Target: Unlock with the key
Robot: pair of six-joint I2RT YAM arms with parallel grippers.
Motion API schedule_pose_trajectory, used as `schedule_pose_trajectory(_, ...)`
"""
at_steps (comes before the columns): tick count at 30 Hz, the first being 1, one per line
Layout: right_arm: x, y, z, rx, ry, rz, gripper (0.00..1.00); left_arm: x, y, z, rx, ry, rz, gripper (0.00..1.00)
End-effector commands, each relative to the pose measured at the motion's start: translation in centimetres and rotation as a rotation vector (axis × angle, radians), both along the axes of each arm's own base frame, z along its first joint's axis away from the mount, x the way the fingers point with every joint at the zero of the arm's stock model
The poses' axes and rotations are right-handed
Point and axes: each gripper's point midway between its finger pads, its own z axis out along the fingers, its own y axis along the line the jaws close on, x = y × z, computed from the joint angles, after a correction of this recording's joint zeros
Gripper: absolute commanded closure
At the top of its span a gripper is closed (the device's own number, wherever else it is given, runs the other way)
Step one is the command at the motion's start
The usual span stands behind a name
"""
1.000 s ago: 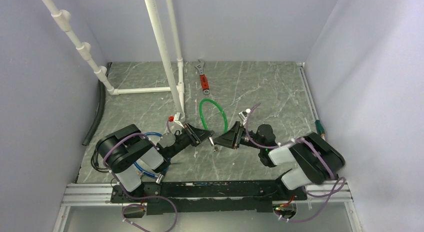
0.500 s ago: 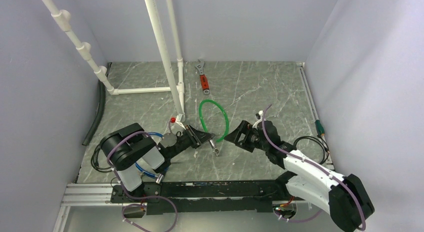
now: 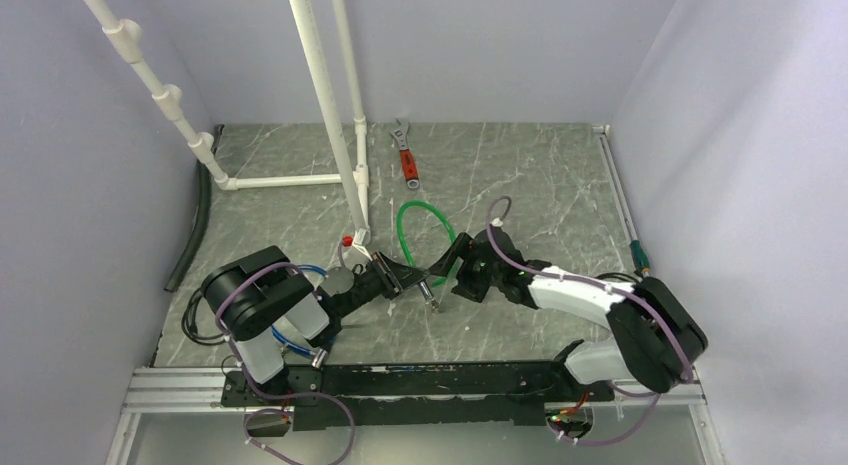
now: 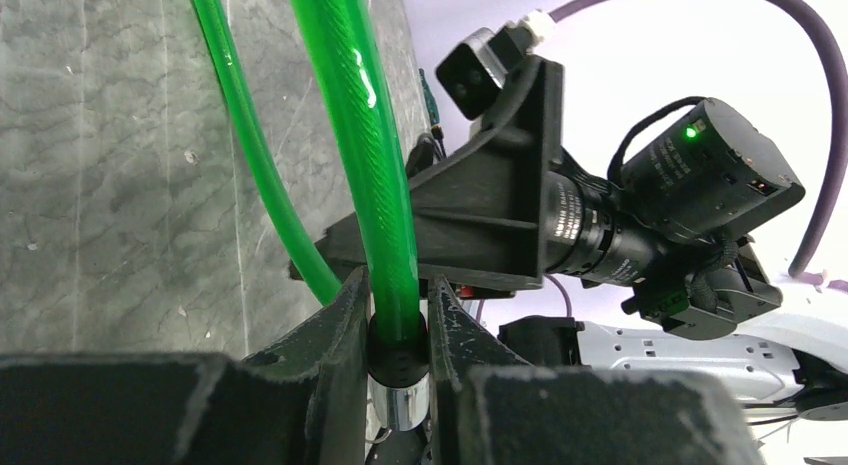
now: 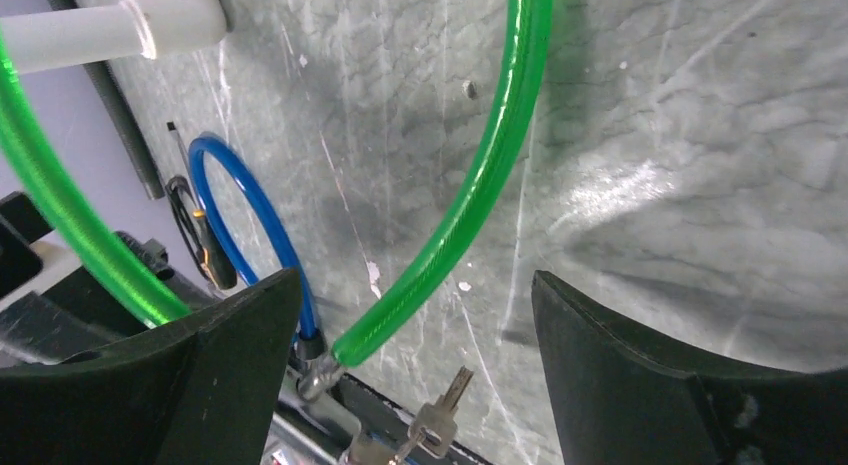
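My left gripper (image 3: 408, 276) is shut on the black-and-silver lock end (image 4: 398, 360) of the green cable (image 3: 401, 228), its fingers (image 4: 345, 315) pressed on both sides. A small silvery key bunch (image 3: 433, 301) hangs from that lock end. In the right wrist view the key (image 5: 446, 403) sits low between the fingers, beside the cable's silver tip (image 5: 314, 377). My right gripper (image 3: 449, 266) is open and empty. It faces the left gripper just right of the lock, and its jaws stand wide apart around the green cable's free end without touching it (image 5: 415, 320).
A blue cable loop (image 5: 243, 213) lies by the left arm's base (image 3: 300, 277). White pipes (image 3: 330, 105) stand at the back left. A red-handled wrench (image 3: 407, 161) lies behind the green loop. A black hose (image 3: 196, 220) runs along the left wall, and a screwdriver (image 3: 640, 256) lies by the right wall.
The right arm changed posture. Its gripper pulled back to the right, away from the key, then came back left close to the lock end. The left gripper kept holding the lock end.
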Motion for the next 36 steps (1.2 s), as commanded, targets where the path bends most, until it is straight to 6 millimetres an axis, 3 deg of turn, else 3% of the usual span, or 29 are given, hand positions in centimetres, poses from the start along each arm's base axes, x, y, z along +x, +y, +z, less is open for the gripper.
schedule_pose_trajectory(1,1.9,2.3,0.9,0.06,-0.018,-0.032,0.19,-0.7,0.0,0.6,-0.013,-0.045,-0.027,1.0)
schedule_pose_trajectory(5,2.6,2.7,-0.2,0.043,-0.017,-0.036,0.43,-0.8,0.3,0.3,-0.002,-0.038,-0.02,1.0)
schedule_pose_trajectory(7,2.9,2.8,-0.7,0.028,-0.022,-0.034,0.63,-0.9,0.4,0.3,0.0,-0.036,-0.021,1.0)
schedule_pose_trajectory(9,3.4,2.8,-1.0,0.012,-0.039,-0.031,0.92,-1.1,0.4,0.0,0.008,-0.02,-0.028,1.0)
schedule_pose_trajectory(10,3.7,2.7,-1.0,-0.004,-0.053,-0.034,1.0,-1.2,0.3,-0.3,0.016,-0.006,-0.035,1.0)
schedule_pose_trajectory(14,5.2,1.8,0.2,-0.074,-0.138,-0.046,1.0,-2.4,0.1,-2.0,0.046,0.082,-0.089,1.0)
schedule_pose_trajectory(17,6.4,-0.1,1.4,-0.17,-0.218,-0.092,1.0,-3.6,-0.1,-3.4,0.066,0.161,-0.146,1.0)
schedule_pose_trajectory(23,7.2,-2.8,3.2,-0.252,-0.345,-0.141,1.0,-6.5,-1.1,-6.6,0.182,0.314,-0.328,1.0)
schedule_pose_trajectory(29,6.8,-4.6,5.6,-0.265,-0.462,-0.159,1.0,-8.5,-1.3,-7.7,0.258,0.326,-0.432,1.0)
schedule_pose_trajectory(34,5.6,-4.8,8.4,-0.219,-0.601,-0.102,1.0,-8.1,-0.7,-9.5,0.432,0.328,-0.429,1.0)
schedule_pose_trajectory(36,4.9,-4.7,8.8,-0.198,-0.609,-0.084,1.0,-7.3,-0.7,-9.2,0.475,0.286,-0.413,0.88)
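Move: The green tube's free limb, near its plug end, lies between and beyond the right hand's open fingers, about 2 cm left, 1 cm ahead and 3 cm below. From that hand, the silver lock body hangs roughly 4 cm left and 3 cm back, nearly level; the keys are some 3 cm left, 6 cm back and 2 cm lower. From the left hand, gripping the lock, that tube limb is about 5 cm right, 1 cm ahead and 8 cm below. Down, forward and a little left, some 3 cm each way at most, the right hand sinks onto the green tube, its open fingers closing to pinch it by the plug end; then it draws the tube about 6 cm right and 5 cm up, tilting its fingers upward. The left hand, still gripping the lock, drops about 2 cm, then travels right and back the same way as the pull, turning clockwise. ##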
